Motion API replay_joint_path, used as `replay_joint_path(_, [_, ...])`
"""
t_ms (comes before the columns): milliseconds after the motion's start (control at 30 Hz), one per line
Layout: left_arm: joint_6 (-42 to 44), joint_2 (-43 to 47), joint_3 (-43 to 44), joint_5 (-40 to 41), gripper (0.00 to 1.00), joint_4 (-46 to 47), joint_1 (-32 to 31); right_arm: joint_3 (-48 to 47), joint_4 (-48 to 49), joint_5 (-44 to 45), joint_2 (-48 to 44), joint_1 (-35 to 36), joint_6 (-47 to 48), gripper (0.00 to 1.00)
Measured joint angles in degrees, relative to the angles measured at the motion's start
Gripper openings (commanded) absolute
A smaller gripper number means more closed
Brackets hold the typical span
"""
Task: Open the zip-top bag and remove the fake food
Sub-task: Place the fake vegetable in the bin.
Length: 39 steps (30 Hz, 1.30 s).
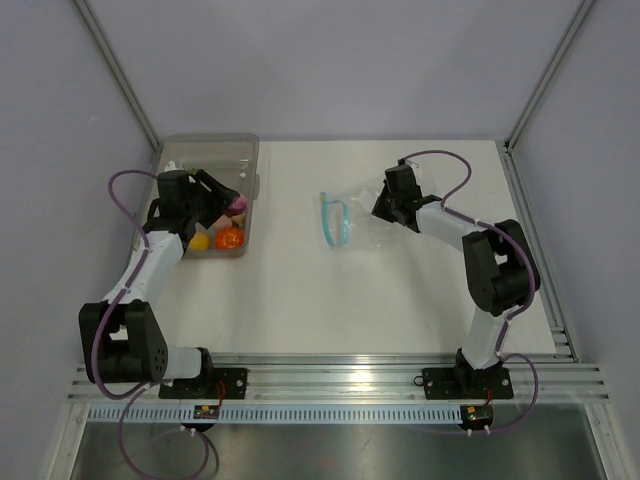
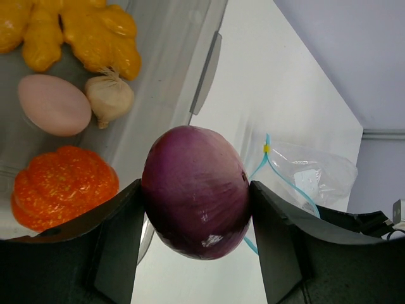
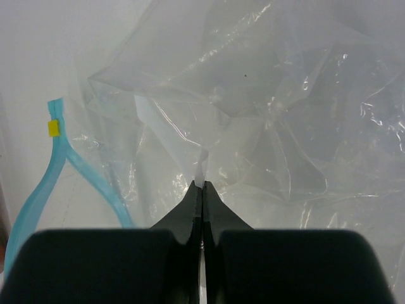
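Note:
My left gripper (image 2: 196, 196) is shut on a purple onion (image 2: 195, 190) and holds it above the right rim of the smoky tray (image 1: 250, 160). From above, the onion (image 1: 238, 205) shows pink at the left gripper (image 1: 232, 203). In the tray lie other fake food pieces: an orange piece (image 2: 60, 187), a pinkish egg (image 2: 54, 104), a garlic bulb (image 2: 109, 95) and a yellow piece (image 2: 82, 28). The zip-top bag (image 1: 355, 220) lies open and crumpled mid-table, its blue zip strip (image 3: 57, 164) spread apart. My right gripper (image 3: 202, 185) is shut, pinching a fold of the bag's plastic (image 3: 253, 126).
The tray stands at the back left of the white table (image 1: 350, 300). Grey walls and metal frame posts (image 1: 120, 75) enclose the table at left, back and right. An aluminium rail (image 1: 350, 375) with the arm bases runs along the near edge.

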State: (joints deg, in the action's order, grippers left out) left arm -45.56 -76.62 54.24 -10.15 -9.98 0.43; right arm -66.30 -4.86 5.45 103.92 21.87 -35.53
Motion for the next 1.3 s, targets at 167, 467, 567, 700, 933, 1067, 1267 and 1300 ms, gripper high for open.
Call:
replay_joint_path(167, [-0.39,-1.9,3.19,1.14,0.47,-2.86,4.2,-6.78,-0.72,-0.07,5.68,0.0,0.37,0.0])
replay_joint_path(467, [1.36,-7.3,8.87,4.5,0.51,-7.19,7.61,-14.78,-1.49,-0.02,11.69,0.0,0.79,0.0])
replay_joint_path(567, [2.47,-9.05,9.9,6.19,0.54,-8.39,8.24,-16.72,-1.53,0.09,12.79,0.0,1.36,0.0])
replay_joint_path(700, [3.58,-11.08,10.47,7.58,0.64,-8.7,9.07,-19.63,-1.46,0.11,14.71,0.0,2.14,0.0])
replay_joint_path(933, [3.76,-13.42,10.58,7.63,0.86,-9.86,10.25,-22.05,-1.51,-0.37,17.46,0.0,2.51,0.23])
replay_joint_path(1067, [3.58,-13.51,10.67,7.5,0.96,-10.14,10.25,-22.58,-1.57,-0.55,17.77,0.0,2.51,0.39])
replay_joint_path(1267, [3.43,-13.49,11.15,7.17,0.99,-10.97,10.25,-23.71,-2.25,-0.83,17.77,0.0,3.65,0.86])
replay_joint_path(1300, [3.19,-13.49,11.19,6.6,0.99,-10.97,10.25,-23.85,-2.43,-0.79,17.75,0.0,3.91,0.87])
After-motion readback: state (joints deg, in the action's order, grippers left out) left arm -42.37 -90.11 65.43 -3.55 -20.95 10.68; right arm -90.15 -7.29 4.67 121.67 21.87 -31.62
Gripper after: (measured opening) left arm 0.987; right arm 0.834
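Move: The left hand holds the purple onion over the bin's right part; the clear bit of bin floor for it is about 10 cm left and 6 cm ahead, some 12 cm down. From that hand the ginger lies about 8 cm ahead and 5 cm left, the egg 3 ahead and 4 left, the pumpkin 2 back and 4 left. The right hand pinches the empty bag, its blue zip about 11 cm left and 2 back; clear table for it lies 9 cm ahead and 4 left. Leftward about 10 cm and slightly forward, the left hand carries the held onion farther over the bin, then sinks about 5 cm, tipping down and turning counter-clockwise some 15 degrees, and opens wide to let it go. Meanwhile the right hand drags the pinched bag forward about 9 cm and a little left, then opens and releases it. ##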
